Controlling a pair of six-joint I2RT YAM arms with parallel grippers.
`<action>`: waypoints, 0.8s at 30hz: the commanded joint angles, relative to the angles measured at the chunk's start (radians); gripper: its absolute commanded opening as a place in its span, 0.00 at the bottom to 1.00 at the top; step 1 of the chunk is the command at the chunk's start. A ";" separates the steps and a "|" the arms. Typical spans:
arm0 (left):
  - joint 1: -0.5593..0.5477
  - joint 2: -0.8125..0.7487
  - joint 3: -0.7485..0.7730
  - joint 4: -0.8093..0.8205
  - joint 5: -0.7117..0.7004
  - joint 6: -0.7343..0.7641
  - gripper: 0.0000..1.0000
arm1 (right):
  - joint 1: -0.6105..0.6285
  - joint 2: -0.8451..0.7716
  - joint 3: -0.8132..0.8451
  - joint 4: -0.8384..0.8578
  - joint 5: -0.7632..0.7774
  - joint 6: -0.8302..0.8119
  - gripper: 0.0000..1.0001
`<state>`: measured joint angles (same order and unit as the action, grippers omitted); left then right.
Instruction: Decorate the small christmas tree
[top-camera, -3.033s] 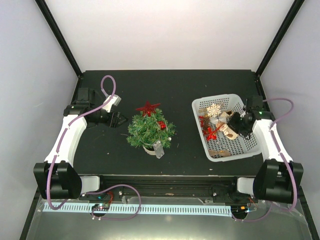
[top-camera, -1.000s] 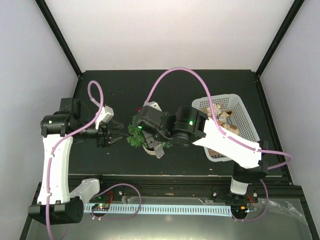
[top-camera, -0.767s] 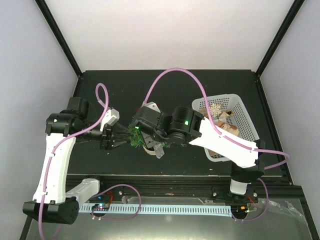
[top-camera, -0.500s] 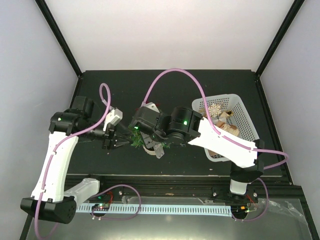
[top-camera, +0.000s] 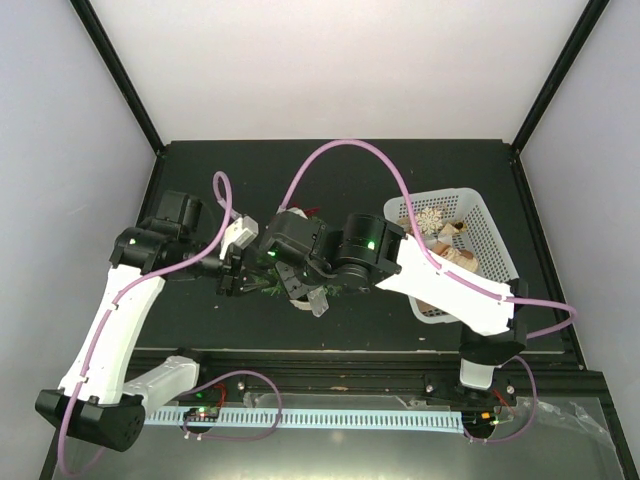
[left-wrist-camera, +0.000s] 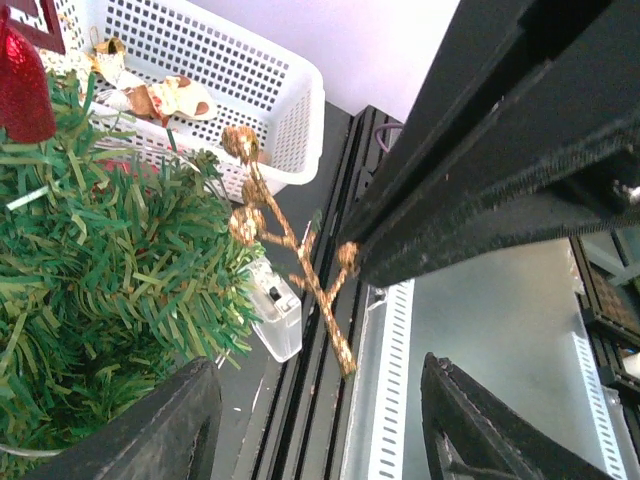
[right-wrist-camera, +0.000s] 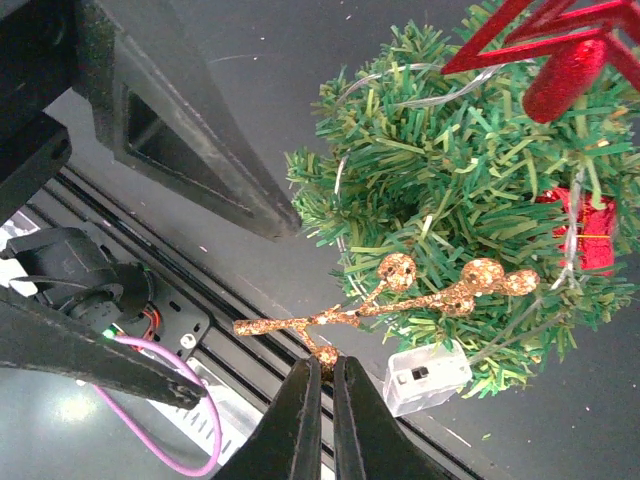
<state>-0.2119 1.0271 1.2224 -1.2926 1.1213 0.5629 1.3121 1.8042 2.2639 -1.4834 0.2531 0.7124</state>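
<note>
The small christmas tree (right-wrist-camera: 470, 200) stands mid-table with bushy green needles, a red star (right-wrist-camera: 560, 50) on top and a red gift ornament (right-wrist-camera: 590, 230). In the top view the tree (top-camera: 275, 290) is mostly hidden under my right arm. My right gripper (right-wrist-camera: 322, 365) is shut on a berry of a gold glitter twig (right-wrist-camera: 390, 300), holding it in the air in front of the tree. My left gripper (left-wrist-camera: 320, 420) is open just left of the tree, and the twig (left-wrist-camera: 290, 260) hangs a little beyond its fingers (left-wrist-camera: 150, 430). In the top view the left gripper (top-camera: 238, 278) nearly meets the right gripper (top-camera: 280, 270).
A white mesh basket (top-camera: 495, 255) of ornaments stands at the right. A clear battery box (right-wrist-camera: 425, 375) lies by the tree's base, near the table's front rail (top-camera: 330, 355). My right arm (top-camera: 440, 280) stretches across the middle of the table.
My left gripper has moved right, closer to the tree and the twig. The right gripper, with the twig in it, has shifted slightly left over the tree.
</note>
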 joint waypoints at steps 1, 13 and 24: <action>-0.018 -0.005 0.003 0.079 -0.006 -0.062 0.54 | -0.001 0.020 0.029 0.017 -0.028 -0.023 0.07; -0.047 0.001 0.005 0.072 -0.002 -0.053 0.33 | -0.001 0.023 0.023 0.019 -0.035 -0.027 0.07; -0.064 -0.002 -0.012 0.072 -0.015 -0.044 0.25 | -0.001 0.023 0.024 0.021 -0.030 -0.021 0.07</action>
<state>-0.2638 1.0275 1.2118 -1.2301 1.1065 0.5106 1.3121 1.8244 2.2662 -1.4807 0.2222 0.6930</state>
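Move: The copper berry twig, held in the right fingers with its bare stem end pointing to the left hand, has its middle about 4 cm right of the left hand and 3 cm ahead, nearly level. The left fingertips are some 3 cm to the left of the right hand, level with it. From the left hand, the tree's crown lies about 8 cm ahead, 6 cm right and 9 cm lower; the red star is roughly 12 cm ahead and 6 cm right, slightly lower. The twig's stem end is brought deeper in between the left fingers as the hands close up: the left hand eases about 1 cm to the right while its fingers shut to about half their gap around the stem. The right hand keeps its pinch on the side sprig, sinks roughly 1 cm and shifts slightly left, then holds still. ##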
